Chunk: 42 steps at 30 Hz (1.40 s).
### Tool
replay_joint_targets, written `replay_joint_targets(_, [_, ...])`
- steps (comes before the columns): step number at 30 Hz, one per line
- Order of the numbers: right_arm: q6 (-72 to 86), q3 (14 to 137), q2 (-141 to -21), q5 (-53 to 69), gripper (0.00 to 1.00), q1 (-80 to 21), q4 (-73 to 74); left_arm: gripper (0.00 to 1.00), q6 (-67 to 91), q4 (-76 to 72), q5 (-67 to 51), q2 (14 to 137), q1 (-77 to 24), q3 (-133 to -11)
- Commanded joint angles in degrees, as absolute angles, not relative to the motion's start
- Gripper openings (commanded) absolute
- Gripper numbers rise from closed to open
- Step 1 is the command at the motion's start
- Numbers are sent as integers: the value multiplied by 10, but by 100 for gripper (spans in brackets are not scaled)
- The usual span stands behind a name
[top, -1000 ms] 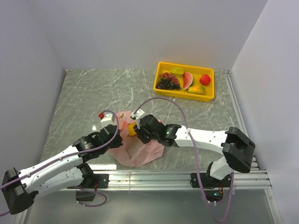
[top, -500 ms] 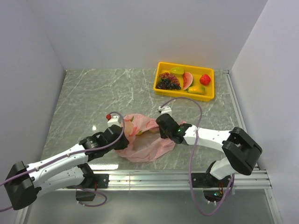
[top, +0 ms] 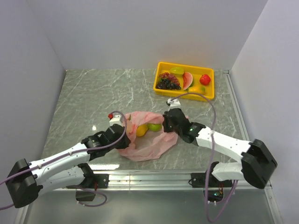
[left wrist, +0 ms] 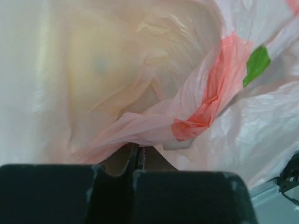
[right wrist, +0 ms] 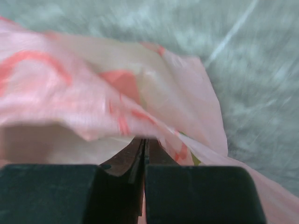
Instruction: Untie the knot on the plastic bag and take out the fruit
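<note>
The pink plastic bag [top: 148, 143] lies on the table between my two arms, its mouth pulled wide. A yellow fruit [top: 140, 130] and a green fruit [top: 154, 126] show inside the opening. My left gripper [top: 125, 138] is shut on the bag's left edge; the left wrist view shows thin pink plastic [left wrist: 154, 126] pinched between the closed jaws. My right gripper [top: 169, 122] is shut on the bag's right edge; the right wrist view shows the plastic [right wrist: 140, 116] held the same way. No knot is visible.
A yellow tray [top: 209, 94] stands at the back right with a dark grape bunch [top: 167, 83], a watermelon slice [top: 187, 80], a red strawberry [top: 204, 79] and other toy fruits. White walls close in the left, back and right sides.
My right gripper has moved right and back, pulling the bag's edge with it. The left gripper has shifted slightly right. The bag's mouth has spread open, and the yellow and green fruits now show.
</note>
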<state>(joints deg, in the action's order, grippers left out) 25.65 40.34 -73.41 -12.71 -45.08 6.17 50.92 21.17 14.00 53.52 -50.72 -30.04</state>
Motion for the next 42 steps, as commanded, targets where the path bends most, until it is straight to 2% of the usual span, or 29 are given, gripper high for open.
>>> replay_joint_targets(1, [214, 453, -682, -198, 0, -455, 51, 1, 485, 181, 160, 549, -507, -342])
replay_joint_targets(4, [197, 468, -694, -249, 0, -454, 42, 1, 477, 176, 164, 558, -506, -347])
replay_joint_targets(7, [193, 485, -767, -272, 0, -443, 31, 1, 470, 167, 168, 562, -507, -349])
replay_joint_targets(14, [215, 534, -917, -231, 1, -397, 1, 0, 449, 156, 163, 580, -506, -361])
replay_joint_targets(18, [222, 547, -969, -208, 6, -370, -13, 1, 443, 143, 156, 596, -506, -356])
replay_joint_targets(21, [209, 553, -992, -182, 19, -361, -7, 1, 441, 131, 146, 606, -506, -352])
replay_joint_targets(22, [205, 555, -996, -174, 32, -360, -4, 0, 440, 128, 145, 612, -507, -352])
replay_joint_targets(24, [186, 552, -984, -149, 42, -361, 9, 1, 441, 130, 145, 621, -506, -357])
replay_joint_targets(25, [181, 548, -956, -141, 52, -363, 10, 1, 442, 133, 147, 624, -506, -359])
replay_joint_targets(28, [153, 535, -884, -126, 64, -373, 17, 1, 452, 140, 158, 630, -506, -373])
replay_joint_targets(34, [119, 561, -794, -162, 70, -427, 76, 1, 467, 152, 171, 645, -507, -407])
replay_joint_targets(42, [152, 567, -780, -160, 69, -483, 68, 1, 471, 154, 171, 672, -506, -421])
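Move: My right fingers are already shut on the bag's right-hand rim. The spot it goes to is about 9 cm ahead, 2 cm right and some 7 cm lower; the green fruit lies roughly 6 cm ahead, 7 cm left and 6 cm below, the yellow fruit 4 cm ahead and 13 cm left. From my left hand, still pinching the near left rim, the green fruit is about 14 cm ahead and 15 cm right, the yellow 12 ahead and 8 right. My right hand sweeps the bag rim up about 7 cm and forward, then arcs down to some 9 cm ahead, opens wide to let go, and rises about 15 cm while drawing back and left over the green fruit, fingers tilting up. Meanwhile my shut left hand keeps its pinch and pulls its rim about 5 cm forward and right. ##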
